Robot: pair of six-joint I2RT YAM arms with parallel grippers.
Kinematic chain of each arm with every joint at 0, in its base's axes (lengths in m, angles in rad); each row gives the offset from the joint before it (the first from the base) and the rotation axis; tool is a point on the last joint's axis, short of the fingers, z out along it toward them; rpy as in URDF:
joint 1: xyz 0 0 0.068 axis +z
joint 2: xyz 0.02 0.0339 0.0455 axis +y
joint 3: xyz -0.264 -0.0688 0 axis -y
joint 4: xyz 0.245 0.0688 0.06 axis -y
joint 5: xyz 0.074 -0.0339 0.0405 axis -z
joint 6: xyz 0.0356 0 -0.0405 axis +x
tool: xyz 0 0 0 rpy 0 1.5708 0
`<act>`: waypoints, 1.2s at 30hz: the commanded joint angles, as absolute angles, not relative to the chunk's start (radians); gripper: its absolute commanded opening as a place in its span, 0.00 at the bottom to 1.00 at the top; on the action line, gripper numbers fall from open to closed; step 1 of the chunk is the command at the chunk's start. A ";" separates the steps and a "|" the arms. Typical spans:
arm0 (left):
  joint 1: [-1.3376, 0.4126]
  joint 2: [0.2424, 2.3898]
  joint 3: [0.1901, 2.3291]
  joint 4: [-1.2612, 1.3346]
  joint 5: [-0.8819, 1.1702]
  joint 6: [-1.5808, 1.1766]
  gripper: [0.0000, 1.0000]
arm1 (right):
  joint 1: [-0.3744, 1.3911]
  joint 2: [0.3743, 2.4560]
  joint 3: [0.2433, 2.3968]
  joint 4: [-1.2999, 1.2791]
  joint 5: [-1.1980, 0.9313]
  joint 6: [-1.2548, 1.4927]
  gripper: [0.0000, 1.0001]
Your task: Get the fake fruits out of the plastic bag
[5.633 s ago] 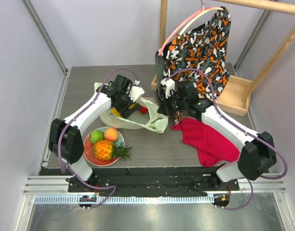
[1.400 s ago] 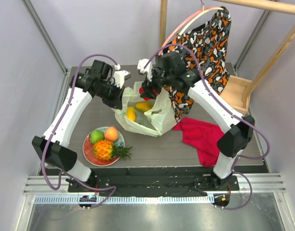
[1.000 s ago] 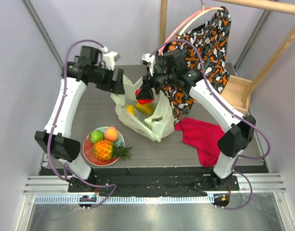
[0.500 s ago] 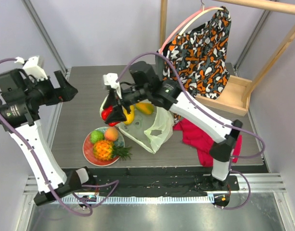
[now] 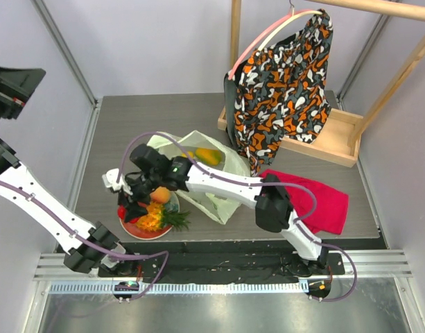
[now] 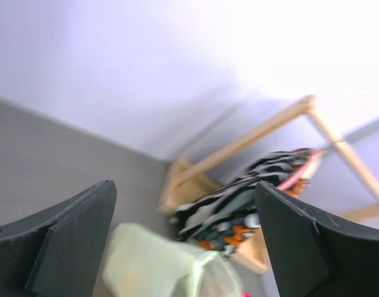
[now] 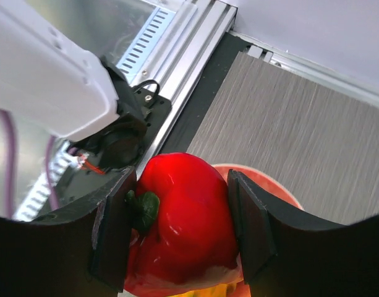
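My right gripper (image 5: pixel 129 207) (image 7: pixel 183 210) is shut on a glossy red fruit (image 7: pixel 189 223) (image 5: pixel 122 212) with a green stem, held just over the left rim of the red plate (image 5: pixel 132 227) (image 7: pixel 266 184). An orange pineapple (image 5: pixel 150 217) and a peach (image 5: pixel 160 194) lie on that plate. The pale yellow-green plastic bag (image 5: pixel 215 182) (image 6: pixel 158 263) lies slack on the table with a yellow-orange mango (image 5: pixel 207 156) inside. My left gripper (image 5: pixel 10 87) (image 6: pixel 186 238) is open and empty, raised high at the far left, well away from the bag.
A red cloth (image 5: pixel 316 205) lies to the right of the bag. An orange-black-white garment (image 5: pixel 281 76) (image 6: pixel 251 210) hangs on a wooden rack (image 5: pixel 326 142) at the back right. The right arm stretches across the bag. The table's near rail (image 7: pixel 177 55) is close to the plate.
The right gripper carried the red fruit from above the bag leftward and down to the plate. The left gripper opened wide and swung up and left. The bag sank onto the table.
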State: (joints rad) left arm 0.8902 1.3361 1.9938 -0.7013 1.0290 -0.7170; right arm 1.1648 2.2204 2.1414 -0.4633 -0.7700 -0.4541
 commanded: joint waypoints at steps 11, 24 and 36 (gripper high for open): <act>0.911 1.328 1.924 -0.160 1.284 -1.216 1.00 | 1.261 2.359 2.163 -0.120 -0.707 -0.765 0.39; 0.910 1.310 1.873 -0.158 1.310 -1.218 1.00 | 1.281 2.396 2.027 -0.103 -0.646 -0.936 0.40; 0.910 1.275 1.787 -0.124 1.330 -1.230 1.00 | 1.296 2.408 1.933 0.033 -0.560 -0.983 0.69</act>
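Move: The right hand holds the red pepper. The plate's middle lies about 20 cm below that hand, some 4 cm ahead and 1 cm to its right. On the plate, the pineapple is about 2 cm ahead and 2 cm right, the peach about 9 cm ahead and 5 cm right, and the green fruit, hidden under the gripper, some 8 cm ahead and 2 cm left. From the raised, empty left hand the plate lies about 11 cm back, 18 cm right and 51 cm below. The right hand keeps its grip on the red pepper and carries it down about 12 cm and left some 6 cm towards the plate's left part, most of the leftward travel coming first, then a nearly straight descent, while the wrist rolls roughly 30 degrees about the fingers. The open left hand, high off to the left and touching nothing, lifts some 4 cm, then eases partly back down, shifting about 3 cm right as it turns slightly clockwise. ##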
